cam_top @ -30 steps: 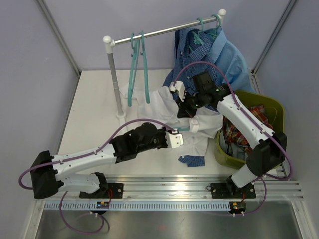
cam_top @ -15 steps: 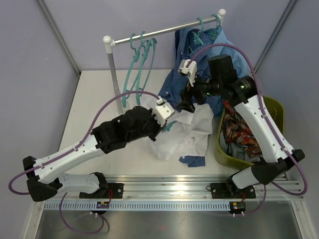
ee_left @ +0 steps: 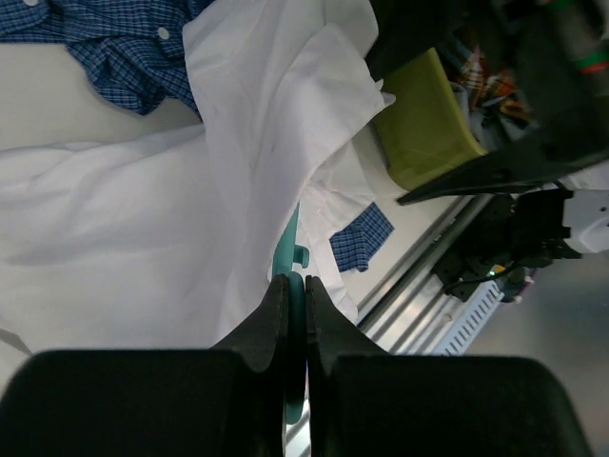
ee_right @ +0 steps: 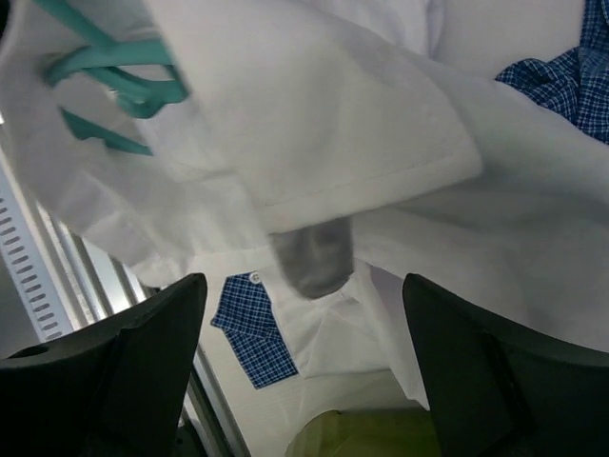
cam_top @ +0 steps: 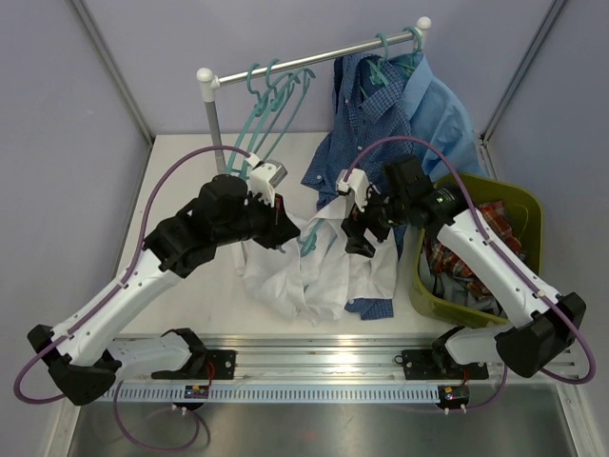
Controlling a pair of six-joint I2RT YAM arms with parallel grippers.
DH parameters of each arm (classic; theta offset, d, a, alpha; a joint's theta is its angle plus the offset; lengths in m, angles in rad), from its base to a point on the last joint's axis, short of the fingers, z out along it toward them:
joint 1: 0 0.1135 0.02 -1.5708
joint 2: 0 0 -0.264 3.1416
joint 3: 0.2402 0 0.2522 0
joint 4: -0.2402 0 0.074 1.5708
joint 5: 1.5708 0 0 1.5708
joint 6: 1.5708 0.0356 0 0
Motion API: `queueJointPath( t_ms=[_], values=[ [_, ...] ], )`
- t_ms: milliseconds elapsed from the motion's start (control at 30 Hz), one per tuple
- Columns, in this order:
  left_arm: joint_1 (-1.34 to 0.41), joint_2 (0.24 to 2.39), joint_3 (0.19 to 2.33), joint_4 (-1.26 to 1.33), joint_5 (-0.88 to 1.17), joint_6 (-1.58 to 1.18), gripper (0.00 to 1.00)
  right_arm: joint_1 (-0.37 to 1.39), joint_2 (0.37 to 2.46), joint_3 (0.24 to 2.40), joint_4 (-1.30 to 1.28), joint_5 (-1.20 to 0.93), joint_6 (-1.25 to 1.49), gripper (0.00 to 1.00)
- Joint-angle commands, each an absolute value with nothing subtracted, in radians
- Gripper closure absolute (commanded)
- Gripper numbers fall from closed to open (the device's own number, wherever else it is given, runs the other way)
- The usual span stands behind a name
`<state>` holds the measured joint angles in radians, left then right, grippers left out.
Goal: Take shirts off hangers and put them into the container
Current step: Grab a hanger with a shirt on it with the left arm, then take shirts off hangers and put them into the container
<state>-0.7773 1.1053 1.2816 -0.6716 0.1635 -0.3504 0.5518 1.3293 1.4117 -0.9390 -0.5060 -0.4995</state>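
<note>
A teal hanger (cam_top: pixel 309 238) (ee_left: pixel 290 238) still sits inside the white shirt (cam_top: pixel 304 276) (ee_left: pixel 143 219), which droops in a heap onto the table. My left gripper (cam_top: pixel 276 224) (ee_left: pixel 296 281) is shut on that hanger's thin bar. Just right of it, my right gripper (cam_top: pixel 366 233) (ee_right: pixel 303 281) hangs open over the white shirt (ee_right: pixel 333 114), nothing between its fingers. Dark blue check (cam_top: pixel 366 114) and light blue (cam_top: pixel 438 105) shirts hang on the rail. The olive container (cam_top: pixel 519 205) at the right holds a red plaid shirt (cam_top: pixel 466 257).
Several empty teal hangers (cam_top: pixel 271 105) hang at the left end of the silver rail (cam_top: pixel 314 59), whose post (cam_top: pixel 217 152) stands just behind my left arm. A check cuff (cam_top: pixel 371 307) (ee_right: pixel 249 328) lies on the table beside the container.
My left gripper has carried the hanger up and to the back left, dragging the white shirt along. My right gripper has let go of the shirt, opened, and stayed at about the same height.
</note>
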Motion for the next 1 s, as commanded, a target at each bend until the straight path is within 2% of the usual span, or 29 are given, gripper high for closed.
queueJointPath(
  t_ms=[0,67,133,200,233,267,300,333,433,800,900,967],
  values=[
    [-0.77,1.068,1.305,-0.586,0.291,-0.437,1.0,0.566,1.31,1.356,-0.73,-0.374,-0.457,0.08],
    [-0.77,1.066,1.304,-0.581,0.302,-0.448,1.0,0.571,1.331,1.351,-0.674,-0.368,-0.44,0.09],
    [-0.77,1.065,1.298,-0.587,0.304,-0.446,1.0,0.58,1.353,1.362,-0.641,-0.365,-0.422,0.13],
    [-0.77,1.06,1.292,-0.598,0.295,-0.437,1.0,0.584,1.37,1.411,-0.623,-0.347,-0.388,0.34],
    [-0.77,1.057,1.283,-0.61,0.288,-0.433,1.0,0.584,1.385,1.434,-0.629,-0.338,-0.379,0.52],
    [-0.769,1.055,1.276,-0.617,0.284,-0.42,1.0,0.584,1.393,1.457,-0.646,-0.315,-0.364,0.83],
    [-0.77,1.051,1.27,-0.623,0.281,-0.413,1.0,0.584,1.396,1.5,-0.656,-0.308,-0.364,0.95],
    [-0.769,1.051,1.26,-0.638,0.276,-0.404,1.0,0.583,1.394,1.515,-0.664,-0.301,-0.359,1.0],
    [-0.77,1.052,1.24,-0.67,0.3,-0.351,1.0,0.583,1.375,1.554,-0.667,-0.258,-0.347,1.0],
    [-0.769,1.014,1.198,-0.817,0.389,-0.138,1.0,0.558,1.446,1.644,-0.584,0.147,-0.27,1.0],
    [-0.77,0.985,1.193,-0.825,0.388,-0.121,1.0,0.52,1.482,1.643,-0.587,0.16,-0.275,1.0],
    [-0.769,0.951,1.192,-0.812,0.354,-0.126,1.0,0.503,1.5,1.635,-0.626,0.085,-0.287,1.0]
  ],
)
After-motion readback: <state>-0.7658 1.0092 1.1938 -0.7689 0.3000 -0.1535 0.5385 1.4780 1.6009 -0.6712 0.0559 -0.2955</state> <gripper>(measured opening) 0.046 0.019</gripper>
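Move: The white shirt's upper fold, the part to be gripped, lies about 4 cm ahead of the open right hand, 2 cm to its left and a touch lower; the hanger's hook end is some 9 cm left, level fore and aft. The hanging blue checked shirt is roughly 22 cm straight ahead, the container about 33 cm right and 3 cm back, well below. From the left hand, the fold lies 15 cm right, 5 cm ahead and about 5 cm lower. The white shirt's upper fold is pinched as the right hand dips slightly, reaches forward into the cloth and shuts, then drags it on forward and up towards the blue checked shirt, about 13 cm forward in all, swinging some 30 degrees clockwise. The left hand keeps its grip on the hanger, rises a little, then eases back, down and left by about 4 cm. ##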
